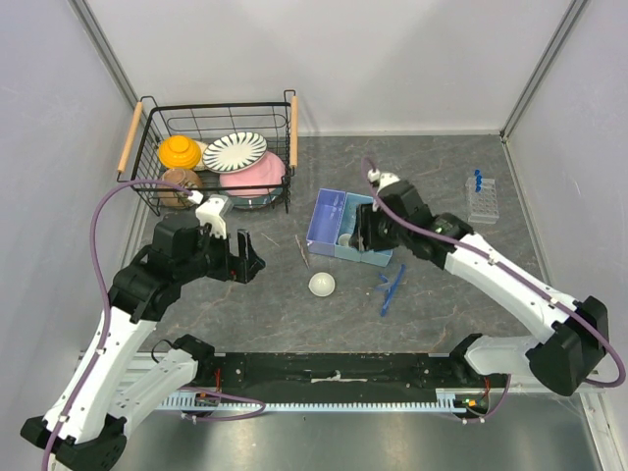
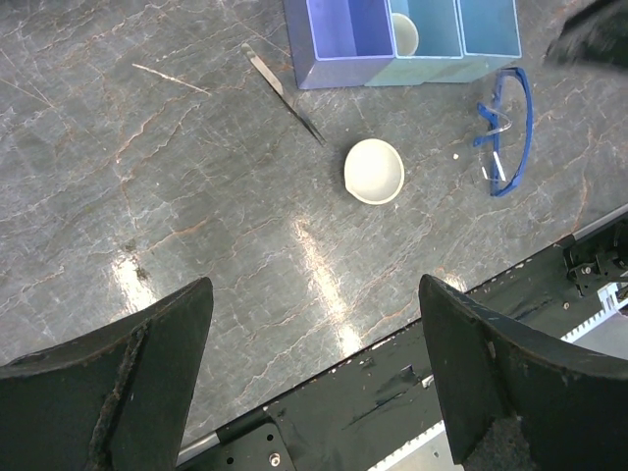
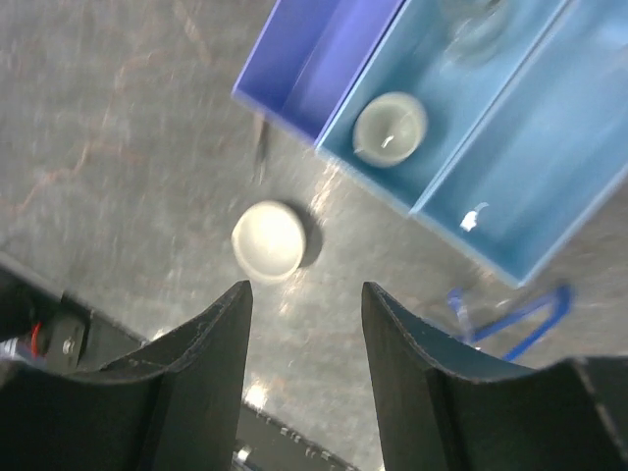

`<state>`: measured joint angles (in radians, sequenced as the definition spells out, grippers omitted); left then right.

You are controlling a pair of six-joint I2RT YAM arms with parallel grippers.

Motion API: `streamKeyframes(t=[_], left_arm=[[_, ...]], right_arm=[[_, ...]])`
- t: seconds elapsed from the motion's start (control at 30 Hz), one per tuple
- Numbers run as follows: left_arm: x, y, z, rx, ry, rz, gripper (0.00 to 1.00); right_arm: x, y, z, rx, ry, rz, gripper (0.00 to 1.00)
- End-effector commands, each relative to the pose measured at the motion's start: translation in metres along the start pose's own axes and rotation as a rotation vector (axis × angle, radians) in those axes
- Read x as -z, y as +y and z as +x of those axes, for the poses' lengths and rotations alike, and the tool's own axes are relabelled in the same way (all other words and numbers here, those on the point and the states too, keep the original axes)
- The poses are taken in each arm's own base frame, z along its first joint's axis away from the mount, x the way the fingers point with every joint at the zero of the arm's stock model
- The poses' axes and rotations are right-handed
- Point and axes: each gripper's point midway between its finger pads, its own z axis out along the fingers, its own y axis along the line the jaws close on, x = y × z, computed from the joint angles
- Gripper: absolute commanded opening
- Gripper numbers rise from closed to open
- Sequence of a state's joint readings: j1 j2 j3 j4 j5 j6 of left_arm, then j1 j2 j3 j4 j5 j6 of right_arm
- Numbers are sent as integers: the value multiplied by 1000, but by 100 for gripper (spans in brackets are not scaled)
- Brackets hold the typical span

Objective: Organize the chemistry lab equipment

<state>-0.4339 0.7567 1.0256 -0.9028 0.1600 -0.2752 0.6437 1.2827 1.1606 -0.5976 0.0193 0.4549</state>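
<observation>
A tiny white cup (image 3: 390,129) sits in the middle compartment of a blue divided tray (image 1: 326,211). My right gripper (image 3: 306,289) hovers open and empty above the tray's near edge. A white dome-shaped dish (image 1: 322,285) lies on the table in front of the tray. A pair of thin metal tweezers (image 2: 285,96) lies left of the tray, and a pair of blue safety glasses lies to the tray's right front. A clear tube rack (image 1: 482,201) with blue-capped tubes (image 1: 478,180) stands at the far right. My left gripper (image 2: 314,285) is wide open and empty, left of the dish.
A black wire basket (image 1: 216,157) with wooden handles holds striped, pink and orange crockery at the back left. White walls close the table on three sides. A black rail (image 1: 334,373) with both arm bases runs along the near edge.
</observation>
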Motion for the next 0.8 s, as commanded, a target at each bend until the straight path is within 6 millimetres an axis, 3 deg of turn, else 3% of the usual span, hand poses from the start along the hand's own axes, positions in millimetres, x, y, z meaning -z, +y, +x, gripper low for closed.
streamKeyframes(t=[0.0,0.07,0.13,0.4,0.77], left_arm=[[1,-6,-5,11,-43,33,92],[0,-7,-4,11,-39,40,92],[1,-7,-2,14,-35,43,92],[6,-9,-1,18,-39,50,92],[5,-7,1,5,-25,44,92]], right_arm=[[-6,41,46,-74,106,-198,56],[-14,42,66,-105,145,-205,56],[-20,49,73,-116,147,-236,56],[-64,32,125,-182,217,-182,56],[-97,27,143,-214,210,-132,55]])
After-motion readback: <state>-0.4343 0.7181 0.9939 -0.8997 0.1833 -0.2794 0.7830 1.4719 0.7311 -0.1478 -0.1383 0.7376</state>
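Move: The white bowl the empty right hand is making for lies about 9 cm back and 10 cm to its left, some 19 cm below. The blue box is roughly 4 cm ahead of this hand and 3 cm left; the blue goggles are about 9 cm back and 5 cm right, and the tweezers 1 cm back and 15 cm left. From the left hand the white bowl is level fore and aft, about 14 cm right and 22 cm down. Still touching nothing, the right hand heads for the white bowl: it sweeps back and left off the box as it sinks, then goes almost straight down, some 16 cm lower in all, easing off beside the bowl's right side. The fingers stay about half open while the wrist tips some 20 degrees more steeply down. ##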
